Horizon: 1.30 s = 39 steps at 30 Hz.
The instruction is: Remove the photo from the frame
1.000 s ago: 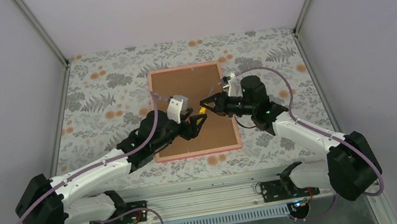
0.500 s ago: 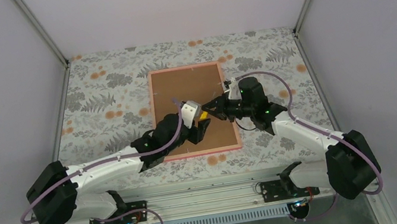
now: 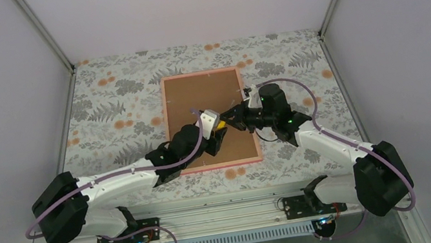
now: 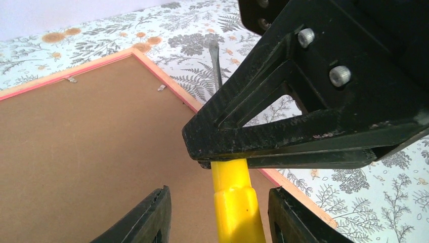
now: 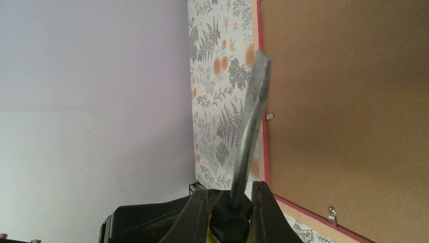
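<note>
The frame (image 3: 202,97) lies face down on the tablecloth, its brown backing board up and its pink edge (image 4: 167,83) showing. The photo is hidden beneath the board. Over the frame's right side my right gripper (image 3: 230,116) is shut on a screwdriver (image 5: 250,121), pinching the black collar where the metal shaft meets the yellow handle (image 4: 237,207). My left gripper (image 4: 218,192) straddles that yellow handle, its fingers (image 4: 152,215) standing apart from it on both sides, so it is open.
Small metal clips (image 4: 161,88) hold the backing board along the frame's edges; another clip (image 5: 331,213) shows in the right wrist view. The floral tablecloth (image 3: 112,105) surrounds the frame, with pale walls on three sides.
My left gripper has shifted slightly at the screwdriver's yellow handle, and its jaws have narrowed around it. The right gripper has shifted slightly and kept its grip.
</note>
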Each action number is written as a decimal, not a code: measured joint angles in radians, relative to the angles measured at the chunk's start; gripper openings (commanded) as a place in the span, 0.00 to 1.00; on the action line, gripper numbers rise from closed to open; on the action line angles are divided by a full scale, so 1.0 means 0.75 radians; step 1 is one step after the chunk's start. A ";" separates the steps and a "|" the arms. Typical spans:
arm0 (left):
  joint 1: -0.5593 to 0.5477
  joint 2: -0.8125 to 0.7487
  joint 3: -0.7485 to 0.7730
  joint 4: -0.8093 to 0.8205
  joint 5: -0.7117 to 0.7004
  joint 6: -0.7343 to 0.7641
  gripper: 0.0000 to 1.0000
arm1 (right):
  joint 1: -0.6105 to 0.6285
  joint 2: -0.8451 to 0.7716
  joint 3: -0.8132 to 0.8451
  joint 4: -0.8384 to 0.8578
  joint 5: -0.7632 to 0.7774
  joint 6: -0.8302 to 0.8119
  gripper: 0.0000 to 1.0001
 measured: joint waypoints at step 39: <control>0.214 -0.053 -0.011 -0.089 0.208 -0.172 0.02 | -0.212 0.032 0.084 -0.234 0.042 -0.416 0.42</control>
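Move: My left hand's open fingers already straddle the yellow handle of the screwdriver, its middle right at the fingertips. My right hand still pinches the screwdriver's collar, with the handle's middle about 3 cm back and 2 cm to its left. The middle of the photo frame's brown back lies about 10 cm ahead of my left hand, 3 cm left and some 17 cm down; the frame's right rim, level with that middle, is around 12 cm to this hand's right. I hold both hands almost still while my left fingers shut on the yellow handle, and only then do my right fingers open and let go of the collar. The right hand backs off about 5 cm to the right and some 3 cm forward, clear of the tool, while my left carries the screwdriver about 4 cm left and a little forward, its wrist turning some 10 degrees. ##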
